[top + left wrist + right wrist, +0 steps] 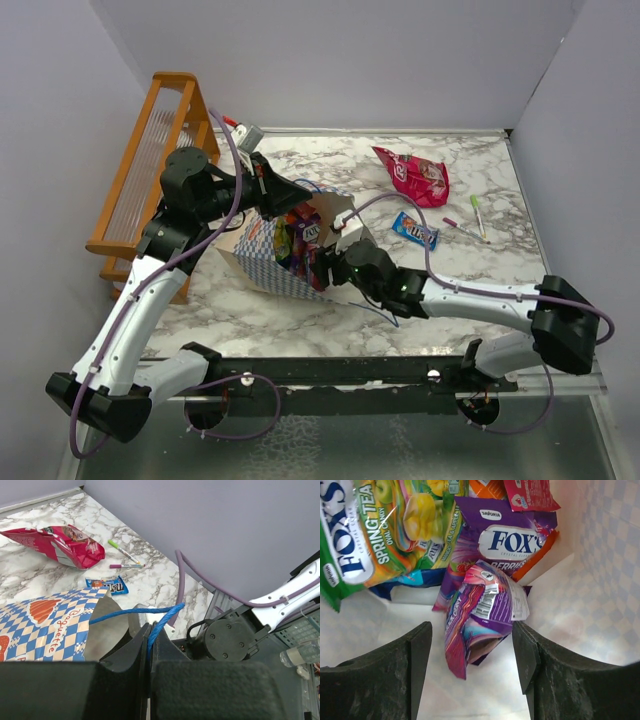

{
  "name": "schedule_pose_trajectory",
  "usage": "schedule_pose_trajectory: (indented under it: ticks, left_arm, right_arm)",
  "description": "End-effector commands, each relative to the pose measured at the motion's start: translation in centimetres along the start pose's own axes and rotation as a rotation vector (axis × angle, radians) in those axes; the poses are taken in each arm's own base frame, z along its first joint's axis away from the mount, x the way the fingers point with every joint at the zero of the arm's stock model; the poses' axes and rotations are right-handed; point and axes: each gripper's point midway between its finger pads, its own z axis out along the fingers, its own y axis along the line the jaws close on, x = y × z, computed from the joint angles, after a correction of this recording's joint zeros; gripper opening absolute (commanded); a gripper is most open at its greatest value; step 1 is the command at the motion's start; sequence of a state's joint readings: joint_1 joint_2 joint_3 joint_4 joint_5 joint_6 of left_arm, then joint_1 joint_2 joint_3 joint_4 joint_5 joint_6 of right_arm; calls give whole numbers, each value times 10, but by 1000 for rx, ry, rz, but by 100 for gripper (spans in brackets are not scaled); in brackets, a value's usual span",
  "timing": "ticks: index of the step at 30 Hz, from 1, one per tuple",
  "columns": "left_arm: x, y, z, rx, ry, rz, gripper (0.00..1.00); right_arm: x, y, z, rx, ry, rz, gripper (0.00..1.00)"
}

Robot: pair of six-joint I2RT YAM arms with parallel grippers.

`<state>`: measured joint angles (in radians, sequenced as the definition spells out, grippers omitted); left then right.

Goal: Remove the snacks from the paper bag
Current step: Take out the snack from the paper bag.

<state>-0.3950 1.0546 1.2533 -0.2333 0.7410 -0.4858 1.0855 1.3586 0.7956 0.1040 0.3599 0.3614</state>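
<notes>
The paper bag (pixel 262 262) lies tipped on the marble table, mouth toward the right arm. My left gripper (pixel 149 635) is shut on the bag's blue cord handle (pixel 135 611), holding it up. My right gripper (pixel 471 630) is inside the bag, open, its fingers on either side of a small purple-pink snack packet (pixel 480 605). Behind that packet lie a purple Fox's packet (pixel 512 537) and a green-yellow Fox's packet (pixel 370 535). A pink-red packet (pixel 415 175) and a blue packet (pixel 414 230) lie on the table outside the bag.
An orange wooden rack (pixel 145 170) stands at the left edge. A green pen (pixel 478 215) and a purple pen (pixel 460 228) lie right of the blue packet. Grey walls close in the table on three sides.
</notes>
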Motion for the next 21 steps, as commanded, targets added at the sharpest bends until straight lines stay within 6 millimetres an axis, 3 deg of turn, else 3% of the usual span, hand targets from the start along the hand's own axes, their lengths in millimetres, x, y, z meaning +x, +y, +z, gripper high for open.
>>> schedule_pose_trajectory:
  ticks: [1,12,21]
  left_arm:
    - [-8,-12,-1,40,-23,22,0]
    - [-12,-15,-1,40,-28,28,0]
    - [-11,-18,-3,42,-22,31,0]
  right_arm:
    - [-13,-2,21,59,-93,1,66]
    - [-4,-12,55,171,-102,-27,60]
    - [-4,-25,60,250,-106,-68,26]
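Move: The purple candy packet in the bag lies close before the right hand, about 4 cm farther out, 3 cm to its left and 5 cm lower. The purple Fox's bag lies directly beyond, some 10 cm ahead of the hand and 5 cm left; the yellow-green candy bag is about 9 cm ahead and 9 cm left, also lower. From the left hand, which holds the blue handle, the packet is some 30 cm below and roughly 3 cm farther out. The right hand's fingertips come around the crumpled purple packet and pinch it, closing to about half their starting gap. To get there the hand reaches about 4 cm forward and as far down, drifting 2 cm left; the sinking comes first, then it goes on forward as the fingers narrow, the wrist turning slightly clockwise. The left hand stays in place, still gripping the blue handle. ##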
